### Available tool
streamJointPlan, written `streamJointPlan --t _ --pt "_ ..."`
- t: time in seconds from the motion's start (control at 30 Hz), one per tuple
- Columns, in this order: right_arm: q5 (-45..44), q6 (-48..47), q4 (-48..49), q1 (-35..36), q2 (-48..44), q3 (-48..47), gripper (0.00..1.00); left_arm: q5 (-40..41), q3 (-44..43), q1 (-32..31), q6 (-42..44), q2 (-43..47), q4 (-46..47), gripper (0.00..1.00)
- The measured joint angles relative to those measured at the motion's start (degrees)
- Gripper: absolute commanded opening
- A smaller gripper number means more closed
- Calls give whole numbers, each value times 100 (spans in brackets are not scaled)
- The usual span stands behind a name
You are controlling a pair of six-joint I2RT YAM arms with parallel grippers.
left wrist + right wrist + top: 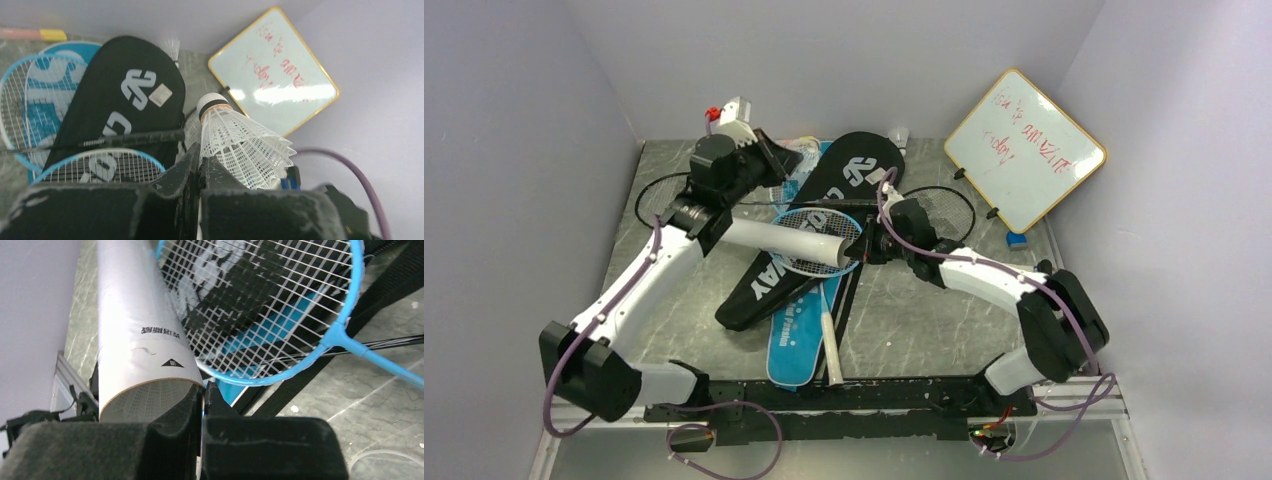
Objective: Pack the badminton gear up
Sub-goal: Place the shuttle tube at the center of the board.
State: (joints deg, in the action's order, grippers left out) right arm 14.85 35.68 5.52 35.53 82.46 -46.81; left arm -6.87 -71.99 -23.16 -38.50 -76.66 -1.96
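Note:
My left gripper (201, 152) is shut on the skirt of a white shuttlecock (240, 140), held up over the back of the table (779, 160). The right gripper (204, 387) is shut on the rim of the long white tube (135, 325), at the tube's right end (864, 245). Mesh shows inside the tube's open mouth. The tube lies across a light-blue racket (819, 240). Under them lie a black bag (854, 170) and a blue bag (794, 340). Black racket heads stick out at the left (659, 195) and the right (944, 205).
An orange-rimmed whiteboard (1024, 150) with red writing leans on the right wall, a small blue item (1016, 240) at its foot. Another shuttlecock (172, 47) stands at the back wall. Grey walls close in the left, back and right.

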Motion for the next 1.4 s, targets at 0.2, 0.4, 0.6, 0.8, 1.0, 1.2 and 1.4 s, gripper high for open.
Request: streamJointPlan --t 0.2,0.4,0.6,0.8,1.0,1.2,1.4 --pt "-37 295 13 -326 546 -101 19 76 787 -92 192 540 -348 5" --pt "24 297 107 -789 557 175 32 120 1720 -81 404 511 -525 5" --pt "4 151 22 -914 389 273 42 39 2028 -81 599 92 -186 5" --pt "22 -133 4 -909 -160 273 46 -313 2199 -81 651 -439 328 5" --pt "-111 -540 -334 -745 -415 50 56 -538 2474 -83 640 -549 708 5" --pt "-691 -999 -903 -2 -393 -765 62 -601 2490 -83 654 -579 874 5" --pt "-1152 -1274 -1091 498 48 -1469 62 -682 2610 -83 651 -581 1102 5"
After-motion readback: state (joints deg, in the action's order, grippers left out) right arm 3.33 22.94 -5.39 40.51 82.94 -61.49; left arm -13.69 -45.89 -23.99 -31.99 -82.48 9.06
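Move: The right hand still grips the raised rim at the tube's open right end, with the blue racket head it goes down onto about 11 cm to its left, 3 cm ahead and 11 cm below. The tube's middle is about 17 cm left, 4 cm ahead and 5 cm lower; a black racket head lies 18 cm right and 9 cm ahead. For the left hand, already holding a shuttlecock, the tube's middle is some 26 cm below, 5 cm back and 4 cm left. The right hand lowers the tube's raised end onto the blue racket, moving forward and down, and opens to let go of the rim while drawing about 5 cm to the right and sinking a little, then rises roughly 11 cm and swings back left, fingers wide open, towards the shuttlecock. Meanwhile the left hand keeps its pinch on the shuttlecock and sinks about 21 cm, coming slightly back, until it is close over the tube, its fingers tipping down and its left side rising, each by about 15 degrees. ##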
